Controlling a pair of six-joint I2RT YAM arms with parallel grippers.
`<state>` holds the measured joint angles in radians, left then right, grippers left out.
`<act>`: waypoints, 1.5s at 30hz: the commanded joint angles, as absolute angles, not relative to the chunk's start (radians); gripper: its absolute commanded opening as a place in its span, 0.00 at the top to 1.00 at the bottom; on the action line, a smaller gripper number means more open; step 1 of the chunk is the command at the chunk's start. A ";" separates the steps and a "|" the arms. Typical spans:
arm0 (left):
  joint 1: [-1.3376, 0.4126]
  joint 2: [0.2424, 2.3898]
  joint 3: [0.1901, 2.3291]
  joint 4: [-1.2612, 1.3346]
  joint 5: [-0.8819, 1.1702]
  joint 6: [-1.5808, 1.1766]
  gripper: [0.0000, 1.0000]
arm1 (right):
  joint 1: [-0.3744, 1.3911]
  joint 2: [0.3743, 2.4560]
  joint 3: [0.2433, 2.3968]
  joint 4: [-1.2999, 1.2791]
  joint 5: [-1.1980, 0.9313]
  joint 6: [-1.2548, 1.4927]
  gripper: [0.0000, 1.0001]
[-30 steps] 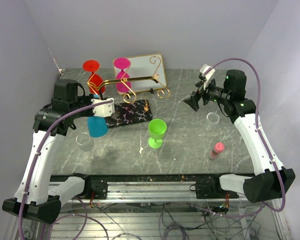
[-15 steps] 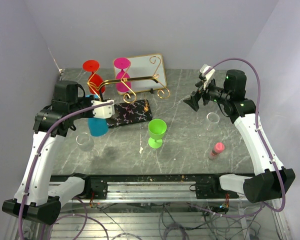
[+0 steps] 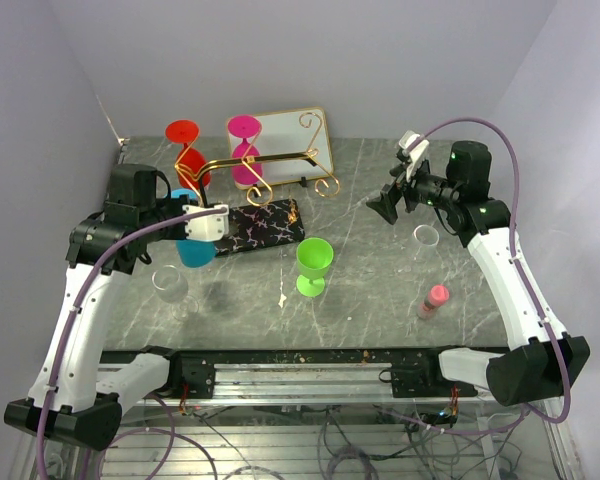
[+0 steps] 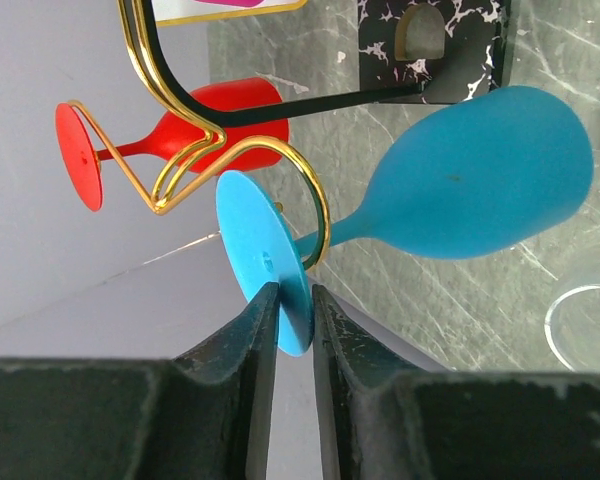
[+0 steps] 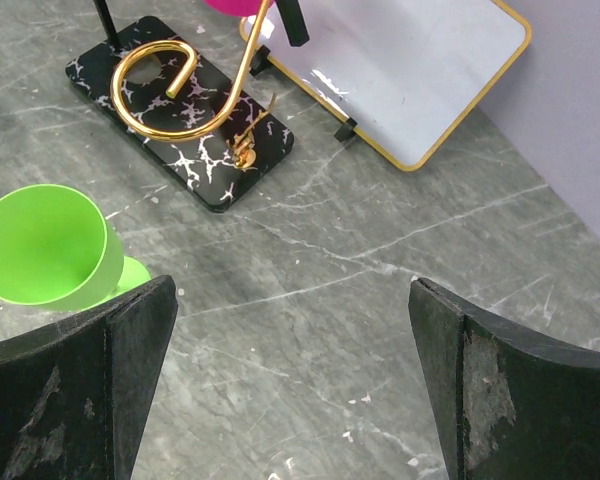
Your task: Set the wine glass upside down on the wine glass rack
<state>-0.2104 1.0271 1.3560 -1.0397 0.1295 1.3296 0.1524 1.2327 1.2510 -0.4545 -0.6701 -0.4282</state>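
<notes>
A blue wine glass (image 4: 480, 185) hangs upside down, bowl low (image 3: 195, 250), its stem inside a curled gold end of the wine glass rack (image 4: 315, 215). My left gripper (image 4: 293, 295) straddles the edge of the glass's blue foot (image 4: 260, 255). Its jaws are slightly parted, and a thin gap shows on one side of the foot. The rack (image 3: 265, 158) also holds a red glass (image 3: 185, 135) and a pink glass (image 3: 245, 130) upside down. My right gripper (image 3: 385, 205) hovers wide open over the bare table, nothing between its fingers (image 5: 140, 330).
A green wine glass (image 3: 313, 262) stands upright mid-table, also in the right wrist view (image 5: 45, 245). Clear glasses sit at the left (image 3: 168, 283) and right (image 3: 426, 236). A pink bottle (image 3: 433, 298) stands near the right. A gold-rimmed white tray (image 3: 295, 140) leans behind the rack.
The left jaws have eased apart around the blue glass's foot. The glass stays hanging on the rack. The right arm has not moved.
</notes>
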 commanded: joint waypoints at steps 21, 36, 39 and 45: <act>-0.216 1.002 1.347 -1.109 0.114 1.368 0.48 | 0.148 1.232 1.243 -0.443 -0.689 -0.440 0.00; -0.215 0.997 1.478 -1.176 0.258 1.301 0.03 | 0.151 1.257 1.295 -0.517 -0.698 -0.467 0.01; -0.216 0.988 1.502 -1.144 0.335 1.229 0.01 | 0.154 1.265 1.345 -0.570 -0.705 -0.496 0.02; -0.215 0.982 1.512 -1.050 0.421 1.030 0.01 | 0.200 1.295 1.398 -0.729 -0.737 -0.571 0.06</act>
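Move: The blue glass is on the rack's near left hook, foot uppermost, with the foot's edge already between the left fingertips: its middle lies about 3 cm to the right and 1 cm ahead, level with the hand. The red glass hangs about 13 cm ahead, with no sideways offset, and the pink one 13 cm ahead and 12 cm right, both some 7 cm lower. The clear glass stands roughly 5 cm back, 7 cm left, 22 cm below. From the right hand, the blue foot is some 35 cm left, 4 cm back, level. Ease the left gripper back and down about 2 cm with the blue foot's edge still between the fingertips, letting the fingers spread slowly. Then spread them wide to let the foot go, and lift about 5 cm off it while sliding right and a little farther back, rolling the hand some 13 degrees so its left side dips. ##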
